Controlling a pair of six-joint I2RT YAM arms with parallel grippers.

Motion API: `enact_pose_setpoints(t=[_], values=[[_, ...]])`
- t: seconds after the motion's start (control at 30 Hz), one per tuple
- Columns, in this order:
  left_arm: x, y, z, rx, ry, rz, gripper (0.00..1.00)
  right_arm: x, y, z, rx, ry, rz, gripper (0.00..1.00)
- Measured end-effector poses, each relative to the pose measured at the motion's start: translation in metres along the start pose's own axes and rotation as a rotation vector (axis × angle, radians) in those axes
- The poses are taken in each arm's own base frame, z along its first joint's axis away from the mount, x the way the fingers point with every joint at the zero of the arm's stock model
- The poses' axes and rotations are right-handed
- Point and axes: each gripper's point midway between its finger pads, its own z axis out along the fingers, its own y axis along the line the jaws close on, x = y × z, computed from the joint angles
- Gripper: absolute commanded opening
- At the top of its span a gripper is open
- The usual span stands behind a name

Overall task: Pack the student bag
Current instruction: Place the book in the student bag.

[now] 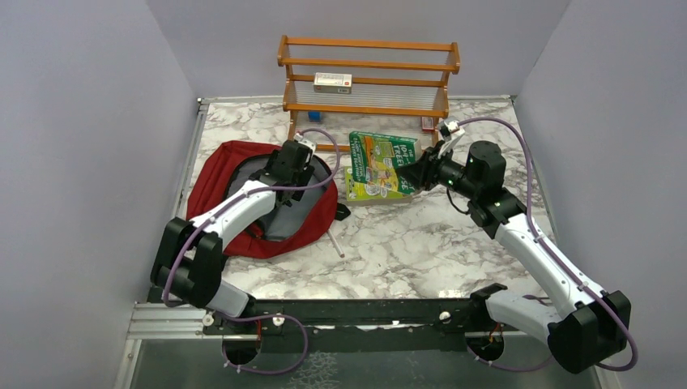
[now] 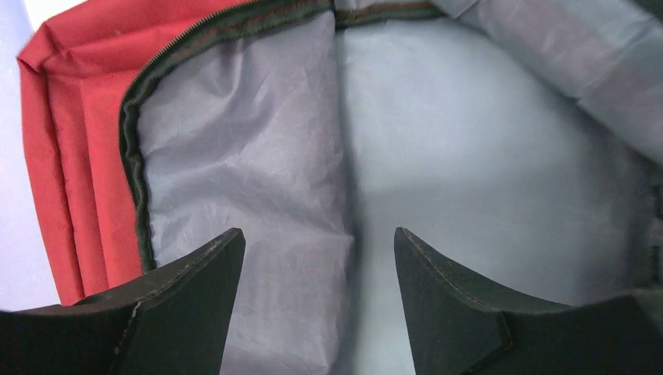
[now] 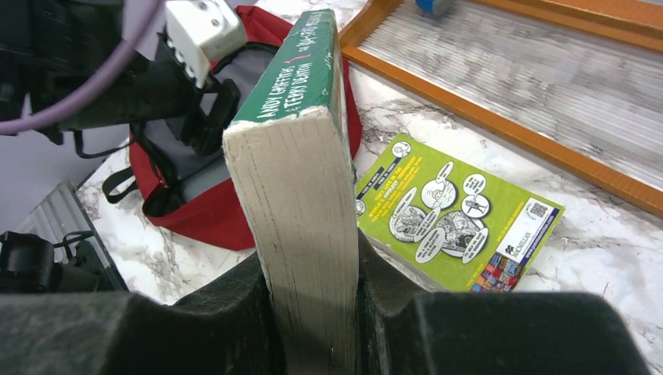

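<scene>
The student bag, dark red with a grey lining, lies unzipped at the left of the table. My left gripper sits at the bag's open mouth. In the left wrist view it is open, with only loose grey lining beyond its fingers and the zipper edge at the left. My right gripper is shut on a thick green-spined book, held on edge above the table, right of the bag. In the top view this book is in the gripper. A second green book lies flat beneath it.
A wooden rack stands at the back with a small box on its shelf. A blue item and a red item sit by its feet. A thin white stick lies near the bag's front.
</scene>
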Motion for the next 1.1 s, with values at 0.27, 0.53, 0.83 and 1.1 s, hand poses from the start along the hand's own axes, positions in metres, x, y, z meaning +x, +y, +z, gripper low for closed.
enact_pose_setpoints(t=[0.27, 0.53, 0.83, 1.1], values=[[0.037, 0.002, 0.027, -0.081, 0.160, 0.077, 0.72, 0.000, 0.000, 0.000, 0.000, 0.001, 0.008, 0.01], [0.061, 0.007, 0.043, -0.160, 0.265, 0.136, 0.63, 0.001, 0.001, 0.000, -0.001, 0.003, 0.025, 0.00], [0.065, 0.018, 0.047, -0.238, 0.308, 0.172, 0.23, 0.008, 0.000, 0.001, 0.004, 0.017, 0.069, 0.00], [0.056, 0.022, 0.043, -0.255, 0.301, 0.157, 0.00, 0.015, -0.019, 0.001, 0.159, -0.009, 0.308, 0.01]])
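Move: The grey lining fold inside the student bag, which my open left hand is going for, is level with it fore and aft, about 5 cm to its left and 7 cm below. From that hand the book in my right hand is some 23 cm to the right and 14 cm higher, the green book 25 cm right and 4 cm farther out, the marker 13 cm right and 11 cm back. From my right hand the fold lies roughly 33 cm left, 5 cm ahead and 21 cm below. I sink my left hand about 6.5 cm into the bag while drifting some 5 cm left, its left side rolling up about 20 degrees and the fingers tipping further down. Then I shut the fingers on the lining fold, pinching it, and begin to rise. My right hand keeps its grip on the book, holding still until late, when it dips about 2 cm and turns slightly clockwise. ##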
